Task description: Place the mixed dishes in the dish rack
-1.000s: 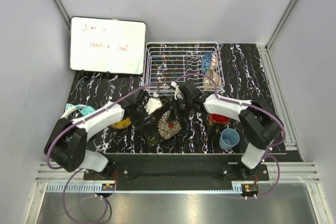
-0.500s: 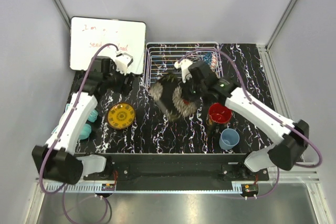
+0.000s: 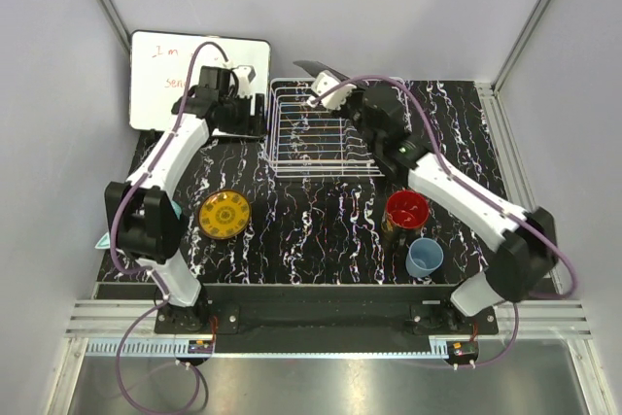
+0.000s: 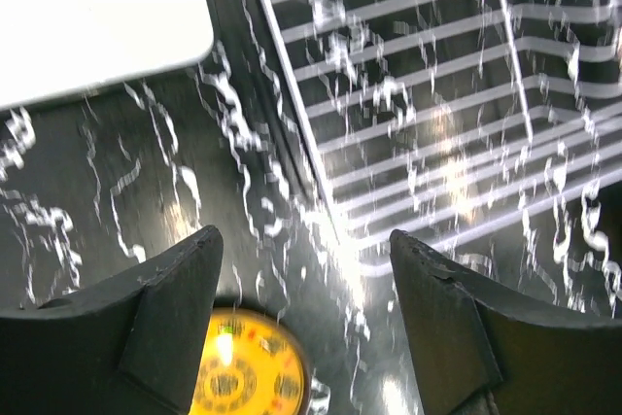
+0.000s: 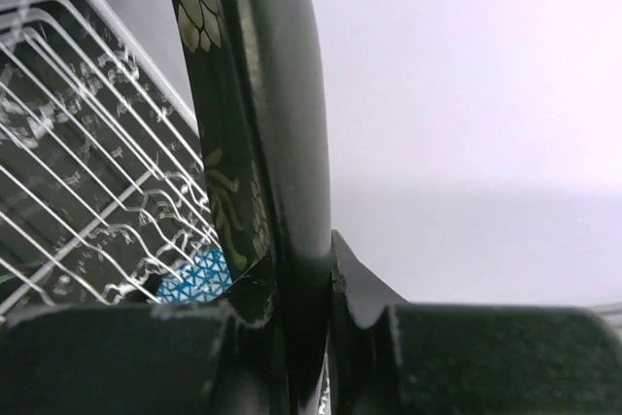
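My right gripper (image 3: 337, 92) is shut on the dark rectangular floral plate (image 3: 315, 69) and holds it on edge, high over the back edge of the white wire dish rack (image 3: 292, 143). In the right wrist view the plate (image 5: 277, 123) stands upright between my fingers (image 5: 418, 337), above the rack wires (image 5: 78, 143); a bit of the blue patterned bowl (image 5: 194, 275) shows in the rack. My left gripper (image 3: 243, 112) is open and empty by the rack's left side. The yellow round plate (image 3: 224, 214), red mug (image 3: 406, 211) and light-blue cup (image 3: 425, 257) sit on the table. The beige bowl is hidden.
The whiteboard (image 3: 160, 80) leans at the back left, close to my left arm. In the left wrist view the whiteboard (image 4: 87, 17), the rack's edge (image 4: 292, 123) and the yellow plate (image 4: 243, 371) lie below my open gripper (image 4: 303, 240). Grey walls enclose the table.
My right arm has lifted the dark plate from over the middle of the table up and back over the rack. My left arm has swung back to the rack's left side.
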Motion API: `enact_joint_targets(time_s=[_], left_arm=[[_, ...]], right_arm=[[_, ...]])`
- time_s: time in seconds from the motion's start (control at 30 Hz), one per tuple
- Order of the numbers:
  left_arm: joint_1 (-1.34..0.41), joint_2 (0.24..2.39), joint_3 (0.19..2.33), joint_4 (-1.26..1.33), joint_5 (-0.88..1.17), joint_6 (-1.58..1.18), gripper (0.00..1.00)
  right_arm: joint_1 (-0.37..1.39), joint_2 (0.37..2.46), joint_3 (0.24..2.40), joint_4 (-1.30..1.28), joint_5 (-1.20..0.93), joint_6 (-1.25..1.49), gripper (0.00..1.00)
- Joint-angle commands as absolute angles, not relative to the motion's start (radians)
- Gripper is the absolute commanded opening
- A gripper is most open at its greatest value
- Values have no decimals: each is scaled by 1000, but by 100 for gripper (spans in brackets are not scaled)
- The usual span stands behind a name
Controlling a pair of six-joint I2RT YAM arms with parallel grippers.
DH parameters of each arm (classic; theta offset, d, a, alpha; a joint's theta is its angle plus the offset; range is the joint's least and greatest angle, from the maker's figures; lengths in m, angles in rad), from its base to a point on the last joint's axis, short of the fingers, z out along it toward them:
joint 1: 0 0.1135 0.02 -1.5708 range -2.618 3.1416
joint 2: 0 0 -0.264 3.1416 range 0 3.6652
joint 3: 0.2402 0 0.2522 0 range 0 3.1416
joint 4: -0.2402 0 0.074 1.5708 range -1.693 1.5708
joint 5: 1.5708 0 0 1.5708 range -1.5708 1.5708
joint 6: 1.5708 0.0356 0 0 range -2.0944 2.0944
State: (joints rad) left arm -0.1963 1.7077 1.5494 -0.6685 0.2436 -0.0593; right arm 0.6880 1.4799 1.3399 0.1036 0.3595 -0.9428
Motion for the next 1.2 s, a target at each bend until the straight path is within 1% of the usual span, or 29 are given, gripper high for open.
enact_joint_targets(time_s=[0.0, 0.17, 0.37, 0.6, 0.7, 0.77, 0.8, 0.87, 0.93, 1.17], left_arm=[[-228, 1770, 1614, -600, 198, -98, 73], [-273, 1819, 1577, -566, 144, -57, 72], [-287, 1888, 1557, -531, 129, -40, 72], [-287, 1905, 1533, -515, 109, 27, 70], [-287, 1901, 1496, -506, 100, 60, 72], [-288, 1884, 1461, -480, 97, 86, 72], [-288, 1881, 1430, -473, 98, 109, 70], [-288, 1872, 1407, -460, 98, 126, 58], [-290, 1868, 1387, -457, 101, 143, 53], [-290, 1844, 1364, -443, 106, 147, 53]], right_arm=[[603, 1566, 1512, 358, 313, -1072, 0], [555, 1689, 1601, 321, 261, -1152, 0], [502, 1756, 1680, 272, 193, -1164, 0], [459, 1801, 1700, 183, 132, -1170, 0], [457, 1802, 1672, 178, 135, -1157, 0], [459, 1789, 1635, 175, 143, -1137, 0], [457, 1781, 1617, 170, 134, -1132, 0], [459, 1758, 1557, 179, 137, -1131, 0], [457, 1744, 1525, 196, 132, -1132, 0], [457, 1766, 1503, 212, 106, -1121, 0]])
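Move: The rack's left side rail lies almost under the left hand, about 2 cm to its right, 1 cm ahead and 12 cm below; the yellow saucer is some 15 cm back, 8 cm left and 18 cm down. The right hand holds the dark tray. From it, the rack's middle is about 5 cm ahead, 6 cm left and 31 cm below; the blue bowl is 8 cm ahead, 3 cm right and the checked bowl level, 4 cm right, both about 31 cm down. Keep the tray pinched and carry the right hand forward about 12 cm over the rack, dipping slightly, then sink it towards the rack for 14 cm of descent in all, rolling its left side down and finally tipping the fingers down. Meanwhile lower the left gripper some 12 cm onto the rack's left side rail, easing a little right, and partly close the fingers around it. ##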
